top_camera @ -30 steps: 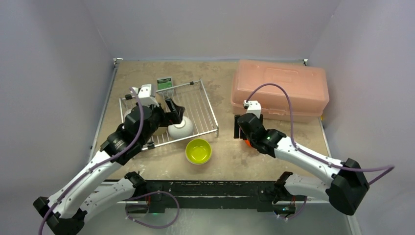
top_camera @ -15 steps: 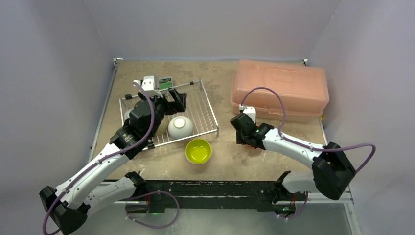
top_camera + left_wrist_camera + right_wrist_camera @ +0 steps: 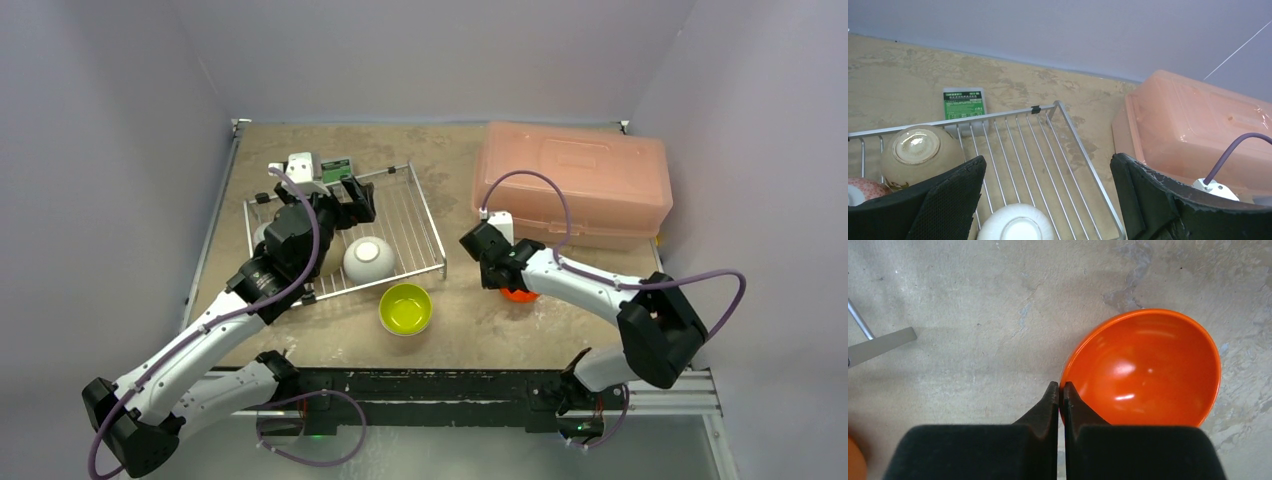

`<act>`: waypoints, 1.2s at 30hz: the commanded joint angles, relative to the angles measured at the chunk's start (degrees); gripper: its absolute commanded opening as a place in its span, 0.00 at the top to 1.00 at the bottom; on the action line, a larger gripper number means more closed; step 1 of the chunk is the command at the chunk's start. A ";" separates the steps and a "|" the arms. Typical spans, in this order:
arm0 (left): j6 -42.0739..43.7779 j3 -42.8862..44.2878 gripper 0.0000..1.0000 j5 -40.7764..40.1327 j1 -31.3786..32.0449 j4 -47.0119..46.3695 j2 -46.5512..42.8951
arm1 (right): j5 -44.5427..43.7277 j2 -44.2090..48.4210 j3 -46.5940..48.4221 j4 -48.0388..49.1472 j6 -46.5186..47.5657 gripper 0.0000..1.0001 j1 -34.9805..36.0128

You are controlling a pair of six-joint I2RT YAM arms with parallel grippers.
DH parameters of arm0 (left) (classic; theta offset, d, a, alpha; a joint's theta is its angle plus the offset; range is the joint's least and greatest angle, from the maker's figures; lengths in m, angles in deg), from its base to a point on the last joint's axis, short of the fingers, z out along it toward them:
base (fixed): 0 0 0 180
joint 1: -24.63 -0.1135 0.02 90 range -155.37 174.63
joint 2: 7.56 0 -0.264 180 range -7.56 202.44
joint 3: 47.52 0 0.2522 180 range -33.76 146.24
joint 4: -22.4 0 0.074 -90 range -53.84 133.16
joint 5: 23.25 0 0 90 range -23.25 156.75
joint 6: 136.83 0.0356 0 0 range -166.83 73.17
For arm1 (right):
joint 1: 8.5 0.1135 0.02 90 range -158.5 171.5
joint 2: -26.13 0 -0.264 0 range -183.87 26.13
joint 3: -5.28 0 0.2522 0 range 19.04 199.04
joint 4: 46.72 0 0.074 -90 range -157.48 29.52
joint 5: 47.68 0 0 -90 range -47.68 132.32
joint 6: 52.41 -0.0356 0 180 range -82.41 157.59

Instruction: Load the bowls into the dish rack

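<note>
My right gripper (image 3: 1060,387) is shut on the rim of an orange bowl (image 3: 1148,370), one finger inside and one outside. That orange bowl (image 3: 518,294) lies on the table right of the dish rack (image 3: 432,225), with the right gripper (image 3: 500,280) at its left edge. A lime-green bowl (image 3: 405,308) sits on the table in front of the rack. A white bowl (image 3: 369,257) lies upside down in the rack. My left gripper (image 3: 1048,195) hangs open over the dish rack (image 3: 1083,155), above the white bowl (image 3: 1015,227) and beside an upturned beige bowl (image 3: 918,150).
A pink translucent box (image 3: 570,185) stands at the back right, close behind the right arm. A small green card (image 3: 336,169) lies behind the rack. A reddish patterned bowl (image 3: 860,190) shows at the rack's left end.
The right jaws closed onto the orange bowl's rim while that gripper moved down. The left gripper rose from the white bowl toward the rack's back and stayed open.
</note>
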 commanded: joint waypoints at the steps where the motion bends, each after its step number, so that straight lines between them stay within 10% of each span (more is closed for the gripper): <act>1: 0.87 1.06 0.05 -1.42 -0.13 -1.66 -0.39 | -1.48 -0.05 3.20 -2.08 -0.18 1.00 -0.05; 19: -1.13 3.40 0.06 -15.94 -0.07 11.23 -7.55 | 17.48 8.38 15.55 21.72 5.59 1.00 -0.04; 36: -1.49 2.69 0.05 -20.47 -0.10 16.00 -11.07 | 42.54 -26.26 48.35 36.86 -3.90 1.00 -0.13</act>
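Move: Ahead and to the left of the right hand, which already pinches the orange bowl's left rim, lies the rack's free back-right spot, about 19 cm forward and 30 cm left, slightly higher. The upturned white bowl sits 5 cm forward and 33 cm left of the hand, the rear beige bowl 20 forward and 46 left, and the green bowl 7 back and 23 left. From the left hand, the free spot lies 15 cm ahead, 9 right and 23 below. Lifting the pinched orange bowl off the table, the right hand climbs steeply and sweeps left about 25 cm, with some 12 cm forward, towards the rack's free back-right part, then starts to sink. Its wrist rolls left side up about 50 degrees and swings roughly 30 counter-clockwise; the open, empty left hand shifts about 9 cm left and slightly back, turning counter-clockwise too. ##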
